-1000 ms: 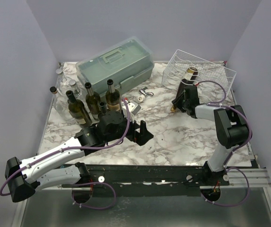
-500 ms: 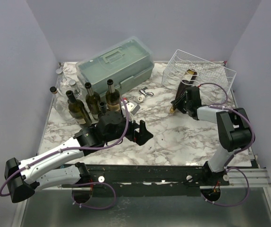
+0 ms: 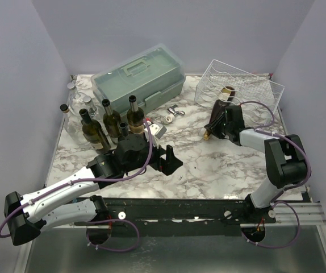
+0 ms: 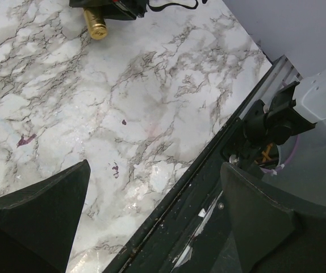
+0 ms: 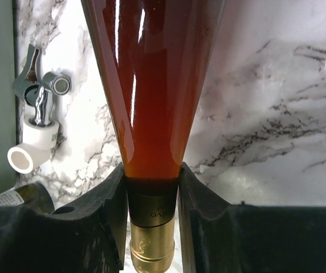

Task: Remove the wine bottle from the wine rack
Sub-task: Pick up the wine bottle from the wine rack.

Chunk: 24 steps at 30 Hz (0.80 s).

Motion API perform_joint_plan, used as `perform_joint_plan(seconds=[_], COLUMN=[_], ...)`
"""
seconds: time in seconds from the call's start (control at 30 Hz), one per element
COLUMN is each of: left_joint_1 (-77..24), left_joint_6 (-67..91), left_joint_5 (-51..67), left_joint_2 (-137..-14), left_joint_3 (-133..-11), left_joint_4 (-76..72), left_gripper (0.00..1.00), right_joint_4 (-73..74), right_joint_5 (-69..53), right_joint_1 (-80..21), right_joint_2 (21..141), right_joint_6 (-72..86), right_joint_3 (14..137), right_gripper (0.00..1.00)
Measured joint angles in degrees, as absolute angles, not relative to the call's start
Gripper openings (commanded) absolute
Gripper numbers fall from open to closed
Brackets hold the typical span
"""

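Note:
The wine bottle [image 3: 222, 106] is amber with a gold cap [image 5: 151, 250]. It lies tilted, its base at the front edge of the white wire wine rack [image 3: 248, 84] and its cap low over the marble. My right gripper [image 3: 217, 123] is shut on the bottle's dark neck [image 5: 151, 207], one finger pressed against each side. The cap [image 4: 96, 28] also shows at the top of the left wrist view. My left gripper [image 3: 166, 158] hangs open over the table's middle front with nothing between its fingers [image 4: 38, 213].
A pale green toolbox [image 3: 139, 77] stands at the back centre. Several dark bottles [image 3: 107, 122] and clear jars [image 3: 75, 99] crowd the left. White and metal pipe fittings [image 3: 171, 115] lie between toolbox and bottle, and show [image 5: 26, 153] beside the neck. The table's front rail [image 4: 208, 187] runs below.
The right gripper has closed on the bottle's neck, and the bottle's base has dropped slightly toward the rack's front edge. The right elbow swung right. The left arm barely shifted.

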<state>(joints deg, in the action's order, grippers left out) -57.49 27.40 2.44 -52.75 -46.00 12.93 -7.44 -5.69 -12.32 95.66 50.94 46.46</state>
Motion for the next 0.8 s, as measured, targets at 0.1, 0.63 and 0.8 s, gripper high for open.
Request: perform_joint_plan(seconds=[0.1,0.63,0.8], left_joint_1=[-57.5,-57.5,-57.5], left_joint_6=[27.4,27.3,27.1], left_joint_5=[2.3,2.3,2.3], left_joint_2=[-52.8,-52.6,-52.6], left_joint_3=[-45.9,-45.9,-45.9], left_joint_4=[12.9,12.9,12.9], left_gripper=[0.99,0.99,0.99], right_joint_4=[-6.1,4.4,7.3], right_joint_5=[-6.6,-11.3,-11.4], right_joint_1=[-12.3,-15.0,-15.0], right_joint_2=[94.1,89.3,86.6], right_joint_6=[50.9,50.9,51.0], right_joint_3=[45.8,45.5,45.6], right_gripper=[0.0,0.0,0.0])
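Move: The wine bottle is already held by its neck in the right hand; its middle lies about 10 cm ahead, 5 cm to the right and some 5 cm above that hand. The empty rest of the wine rack surrounds its base end, the rack's middle about 20 cm ahead and 16 cm right. The faucet lies 19 cm left and 9 cm ahead. From the left hand the bottle's middle is roughly 31 cm ahead, 24 cm right and 15 cm lower. The wine bottle is drawn neck-first out of the rack: the right hand, fingers still closed on its neck, pulls it back about 6 cm, drifting a little left and rising slightly, mostly late on. As it goes, the wrist tips down and turns counter-clockwise, some 10 degrees in all. ##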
